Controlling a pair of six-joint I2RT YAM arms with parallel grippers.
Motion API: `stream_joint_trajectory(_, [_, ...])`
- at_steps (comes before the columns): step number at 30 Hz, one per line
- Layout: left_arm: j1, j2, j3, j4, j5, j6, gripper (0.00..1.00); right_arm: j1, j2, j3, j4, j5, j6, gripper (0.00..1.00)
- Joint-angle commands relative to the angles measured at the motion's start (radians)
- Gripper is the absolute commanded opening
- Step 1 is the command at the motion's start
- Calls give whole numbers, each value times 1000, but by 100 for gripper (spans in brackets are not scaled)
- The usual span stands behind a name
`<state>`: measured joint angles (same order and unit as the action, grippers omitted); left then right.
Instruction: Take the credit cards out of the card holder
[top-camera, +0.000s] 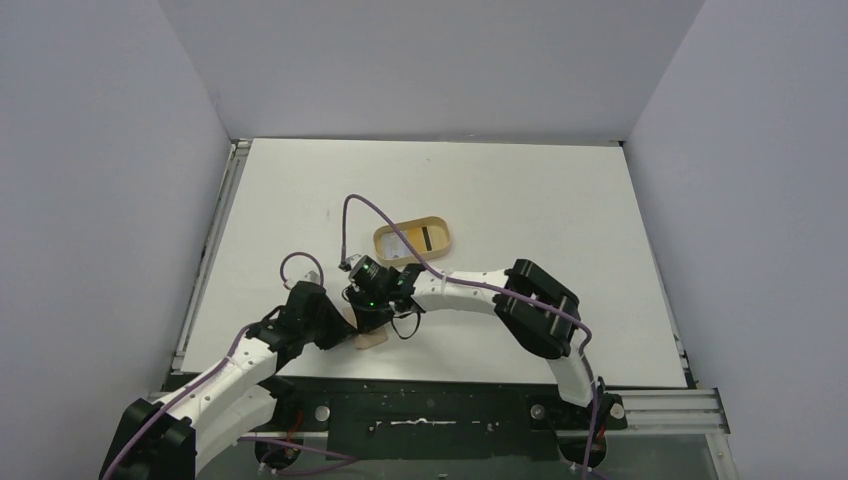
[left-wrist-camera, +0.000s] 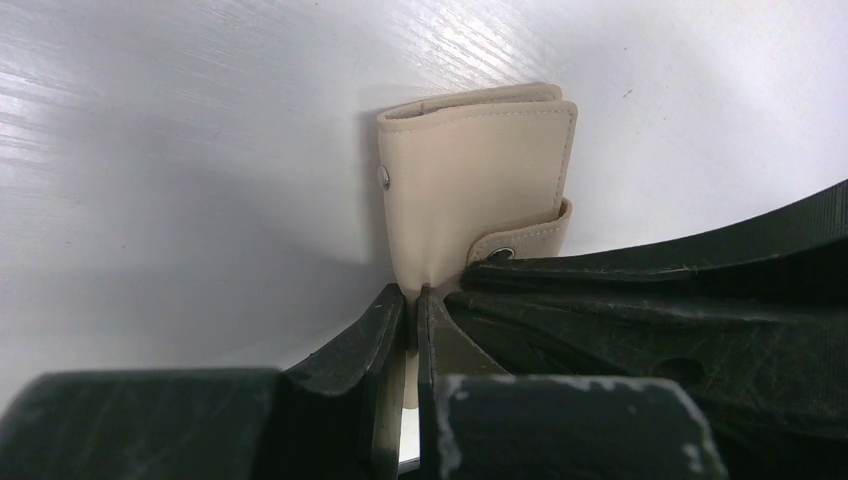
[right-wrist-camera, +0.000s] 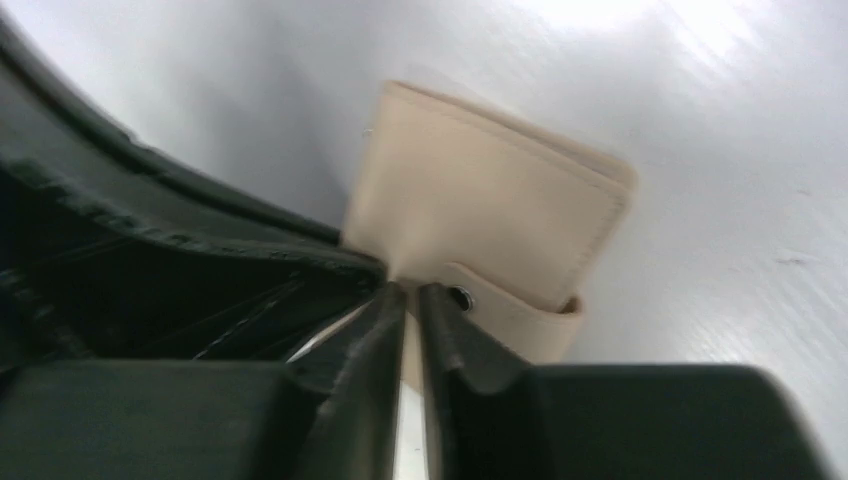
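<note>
The tan card holder (left-wrist-camera: 470, 175) is folded, with its strap tab and snap showing, and both grippers hold it just above the table near the front edge. It also shows in the top view (top-camera: 370, 340) and in the right wrist view (right-wrist-camera: 485, 190). My left gripper (left-wrist-camera: 412, 296) is shut on one edge of it. My right gripper (right-wrist-camera: 410, 292) is shut on the edge next to the strap. The two grippers (top-camera: 345, 326) (top-camera: 370, 322) meet over it. No credit card shows in the card holder. One pale card and one yellow card with a dark stripe (top-camera: 416, 238) lie in the oval tray.
The oval tan tray (top-camera: 385, 240) with a raised rim sits on the white table, just beyond the grippers. White walls enclose the table on three sides. A metal rail runs along the table's left edge (top-camera: 215, 250).
</note>
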<state>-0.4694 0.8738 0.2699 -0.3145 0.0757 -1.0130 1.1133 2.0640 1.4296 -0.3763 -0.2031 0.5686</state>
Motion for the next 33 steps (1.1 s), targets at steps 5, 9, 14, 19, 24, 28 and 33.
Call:
stream_joint_trajectory(5, [8,18,9,124,29,10,0,-80,-127,-93,-44,34,-35,54])
stream_joint_trajectory(9, [13,72,24,174,41,45,0,-154,-286,-119,-35,39,-45,59])
stream_joint_trajectory(14, [17,163,87,220,59,109,6,-220,-379,-190,-42,62,-64,60])
stream_joint_trajectory(19, [19,291,170,280,110,171,21,-246,-410,-280,-8,50,-52,60])
stream_joint_trajectory(24, [18,470,292,293,190,222,33,-266,-431,-336,31,41,-49,60])
stream_joint_trajectory(28, [12,573,368,337,231,206,52,-290,-453,-355,37,36,-61,60])
stream_joint_trajectory(33, [13,578,464,224,178,247,96,-335,-520,-382,37,37,-75,61])
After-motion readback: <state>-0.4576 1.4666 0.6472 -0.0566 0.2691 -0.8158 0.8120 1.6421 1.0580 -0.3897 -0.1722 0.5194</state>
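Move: The card holder lies closed between the two hands, still pinched by both. Its middle is about 4 cm right and 1 cm ahead of the left hand, and some 2 cm right and 1 cm ahead of the right hand, about a centimetre below each. The card tray stands roughly 23 cm ahead of the left hand and 16 cm to its right. The card holder is released by the right fingers, which open and leave it, going some 14 cm right and 7 cm forward; that hand first climbs about 8 cm, then sinks halfway back. The left hand shifts it towards the tray, going about 9 cm forward and 7 cm right with a 15-degree clockwise turn, its fingers opening wide partway along while it rises slightly. ##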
